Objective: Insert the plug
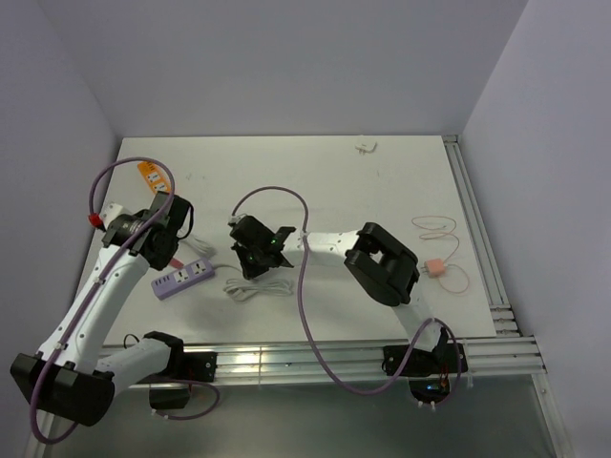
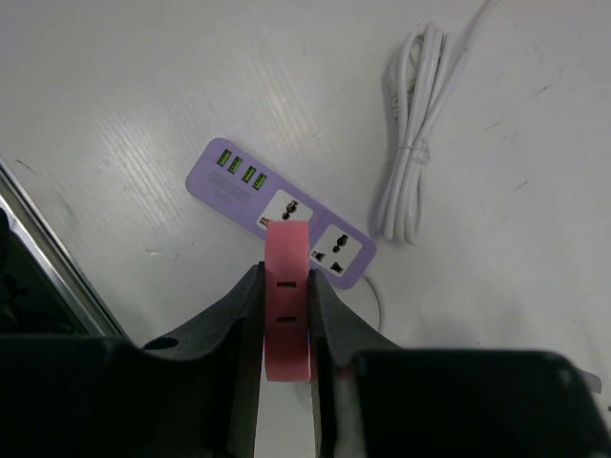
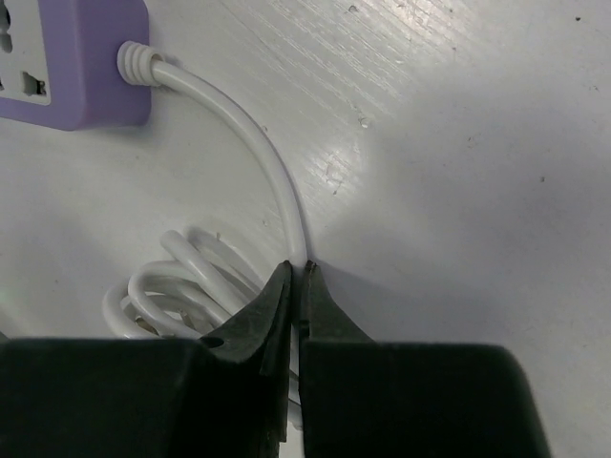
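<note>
A small salmon-pink block with a thin pale-pink cord (image 1: 437,227) lies on the table at the right, clear of both grippers. My left gripper (image 2: 286,272) (image 1: 175,250) is shut on the plug, a flat salmon-red piece (image 2: 286,315) with two slots. It hangs over the near end of the lilac power strip (image 2: 282,205) (image 1: 182,277). My right gripper (image 3: 297,270) (image 1: 250,270) is shut, its tips pinching the strip's white cord (image 3: 267,162), which runs between them.
The white cord's coiled bundle (image 1: 256,288) (image 2: 412,143) lies right of the lilac strip. An orange power strip (image 1: 151,176) sits at the back left, and a small white item (image 1: 368,147) at the far edge. Metal rails (image 1: 477,229) line the table's right and front edges.
</note>
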`<state>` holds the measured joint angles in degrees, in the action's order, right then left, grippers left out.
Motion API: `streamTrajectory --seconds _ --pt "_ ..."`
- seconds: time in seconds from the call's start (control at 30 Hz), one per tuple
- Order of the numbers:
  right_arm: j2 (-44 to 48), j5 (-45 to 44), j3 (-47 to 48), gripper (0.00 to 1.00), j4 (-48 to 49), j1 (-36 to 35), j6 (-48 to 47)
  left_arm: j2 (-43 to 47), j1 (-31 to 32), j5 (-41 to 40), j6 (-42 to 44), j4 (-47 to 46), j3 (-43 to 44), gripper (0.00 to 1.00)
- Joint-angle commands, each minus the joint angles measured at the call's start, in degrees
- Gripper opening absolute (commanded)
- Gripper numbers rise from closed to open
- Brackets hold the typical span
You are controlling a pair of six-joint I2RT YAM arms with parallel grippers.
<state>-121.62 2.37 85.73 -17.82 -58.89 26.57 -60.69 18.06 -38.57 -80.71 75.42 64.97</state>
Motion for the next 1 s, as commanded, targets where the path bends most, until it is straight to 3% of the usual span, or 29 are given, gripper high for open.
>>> streamTrajectory --seconds 0.0,0.17,0.27,0.3,0.47,0.7,0.97 --pt "2.79 0.68 -3.2 0.03 1.73 0.27 0.86 -1.1 -0.22 2.79 3.06 -5.88 -1.16 0.0" --pt "6.92 6.59 -5.92 0.4 6.13 0.36 -2.13 -2.5 -0.22 1.39 3.64 -5.9 -2.22 0.0" --pt "9.12 7.73 -3.66 0.52 4.56 0.71 -2.84 -3.38 -0.22 0.6 -4.6 0.24 -1.34 0.0" --pt "9.56 7.91 -3.04 0.54 4.03 0.8 -2.75 -3.56 -0.22 0.86 -10.9 3.13 -0.99 0.0" --pt "15.61 8.0 -1.71 0.56 2.1 1.94 -1.25 -2.33 -0.31 3.23 -13.17 1.32 -2.83 0.0" --pt "27.12 4.75 -5.57 0.56 -1.07 4.83 -1.16 -5.32 -0.57 0.16 -17.28 3.24 -5.63 0.0" --pt "35.14 3.96 -14.28 0.55 -0.37 7.39 -1.61 -11.12 -6.45 -1.42 -16.42 3.24 -5.12 0.0"
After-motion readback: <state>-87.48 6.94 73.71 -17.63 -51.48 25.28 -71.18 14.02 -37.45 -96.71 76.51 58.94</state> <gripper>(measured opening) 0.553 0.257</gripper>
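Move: The purple power strip lies some 17 cm below the left hand, which still holds the pink plug, its middle about 2 cm ahead and 1 cm to the right. The strip's own cable coil is about 19 cm to the right and 2 cm back of the left hand; the other white bundle is 10 cm ahead and 5 cm right. From the right hand, shut on the strip's cable, the strip's middle is some 17 cm left and 1 cm back, and the coil 4 cm back and 2 cm right. The strip's cable comes free as the right fingers open to about half; that hand eases back slightly, then climbs some 20 cm and swings right, away from the strip, its fingers tilting up. The pink plug, still gripped by the left hand, goes about 6.5 cm down towards the strip, first edging forward and right, then back and left, while the wrist turns some 15 degrees counter-clockwise. ##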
